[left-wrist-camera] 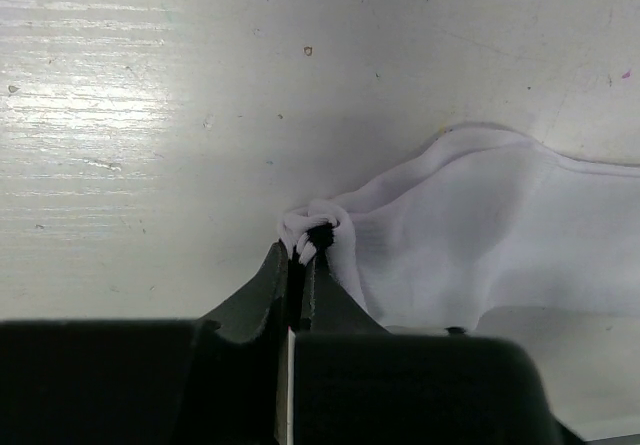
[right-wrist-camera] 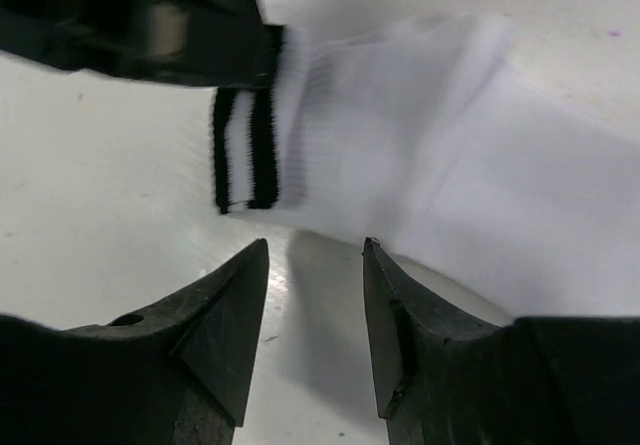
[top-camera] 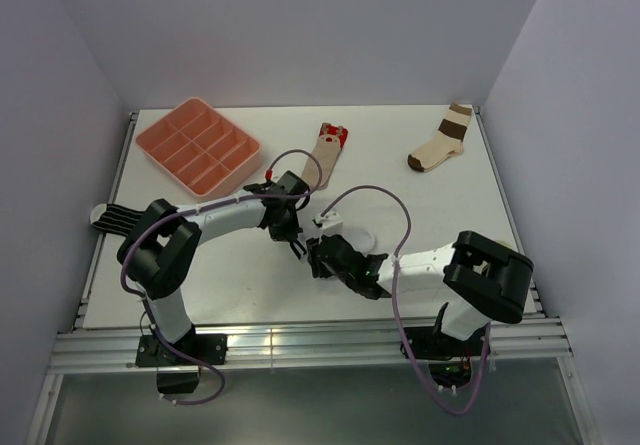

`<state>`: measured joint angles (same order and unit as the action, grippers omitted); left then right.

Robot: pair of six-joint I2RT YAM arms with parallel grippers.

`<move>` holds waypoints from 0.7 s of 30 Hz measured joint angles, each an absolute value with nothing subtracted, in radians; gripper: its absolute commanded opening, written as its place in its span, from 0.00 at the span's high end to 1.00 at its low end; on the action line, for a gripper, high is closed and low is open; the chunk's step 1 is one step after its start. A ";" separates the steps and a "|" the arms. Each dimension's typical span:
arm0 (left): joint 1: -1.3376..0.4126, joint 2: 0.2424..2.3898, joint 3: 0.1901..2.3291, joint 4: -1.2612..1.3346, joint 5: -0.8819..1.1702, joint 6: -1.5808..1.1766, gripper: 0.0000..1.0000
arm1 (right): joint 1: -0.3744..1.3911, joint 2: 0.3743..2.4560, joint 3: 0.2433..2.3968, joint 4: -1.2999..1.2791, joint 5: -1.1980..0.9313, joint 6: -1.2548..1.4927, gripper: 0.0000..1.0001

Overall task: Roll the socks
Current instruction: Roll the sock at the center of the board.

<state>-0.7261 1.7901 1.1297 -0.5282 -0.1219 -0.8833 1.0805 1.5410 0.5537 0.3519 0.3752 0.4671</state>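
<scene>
The white sock [right-wrist-camera: 400, 145] with two black cuff bands lies flat in the middle of the table [top-camera: 450, 205]. My left gripper [left-wrist-camera: 303, 250] is shut on a bunched bit of its cuff edge. In the top view that gripper [top-camera: 293, 237] sits just left of the sock [top-camera: 362, 237]. My right gripper [right-wrist-camera: 315, 250] stands open just short of the cuff, nothing between its fingers. In the top view it [top-camera: 318, 257] is close to the right of the left one. The tan sock with a red end [top-camera: 328, 149] lies behind them. The thin-striped sock [top-camera: 113, 217] lies at the left edge.
A pink compartment tray [top-camera: 197, 145] stands at the back left. A cream sock with broad brown bands [top-camera: 441, 143] lies at the back right. The two arms' cables loop over the middle of the table. White walls close in three sides.
</scene>
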 measured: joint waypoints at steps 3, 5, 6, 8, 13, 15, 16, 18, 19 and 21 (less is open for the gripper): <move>-0.726 1.788 1.126 -0.524 -0.122 -0.880 1.00 | 1.024 1.526 0.544 0.345 0.363 0.491 0.52; -0.726 1.785 1.122 -0.519 -0.122 -0.878 1.00 | 0.982 1.526 0.544 0.342 0.358 0.506 0.52; -0.726 1.782 1.117 -0.514 -0.122 -0.877 1.00 | 0.961 1.526 0.544 0.336 0.356 0.514 0.52; -0.726 1.777 1.110 -0.507 -0.122 -0.876 1.00 | 0.922 1.528 0.545 0.322 0.353 0.529 0.52; -0.727 1.761 1.082 -0.478 -0.121 -0.876 1.00 | 0.838 1.598 0.607 0.299 0.321 0.555 0.52; -0.727 1.753 1.071 -0.468 -0.122 -0.875 1.00 | 0.811 1.641 0.653 0.301 0.305 0.557 0.52; -0.727 1.748 1.065 -0.463 -0.123 -0.873 1.00 | 0.798 1.658 0.672 0.301 0.297 0.557 0.52; -0.729 1.737 1.052 -0.457 -0.125 -0.872 1.00 | 0.775 1.681 0.700 0.302 0.277 0.554 0.52; -0.730 1.733 1.048 -0.456 -0.126 -0.871 1.00 | 0.762 1.689 0.712 0.299 0.263 0.551 0.52; -0.734 1.724 1.037 -0.456 -0.131 -0.871 1.00 | 0.740 1.701 0.731 0.294 0.238 0.541 0.52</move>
<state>-0.7338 1.7237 1.0374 -0.4564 -0.1310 -0.8711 0.7403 1.7012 0.7307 0.2935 0.2379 0.5411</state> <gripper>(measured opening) 0.049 0.479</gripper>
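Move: The white sock's loose part spreads to the right of its gripped cuff. From the right gripper, the middle of that part is about 6 cm ahead, 4 cm right and 2 cm below; the left gripper holds the striped cuff, some 5 cm ahead and 5 cm left of the right gripper. From the left gripper, the loose part is about 9 cm right and 1 cm ahead, slightly lower. Far beyond the loose part lies the tan sock, roughly 36 cm ahead of the right gripper and 2 cm right. Sweep the half-open right gripper low over the board, first diagonally forward and right, then almost straight forward onto the white sock's loose part, about 10 cm out in all; sink about 1 cm and turn some 15 degrees clockwise. Keep its fingers apart, and keep the left gripper's pinch on the striped cuff nearly still. ##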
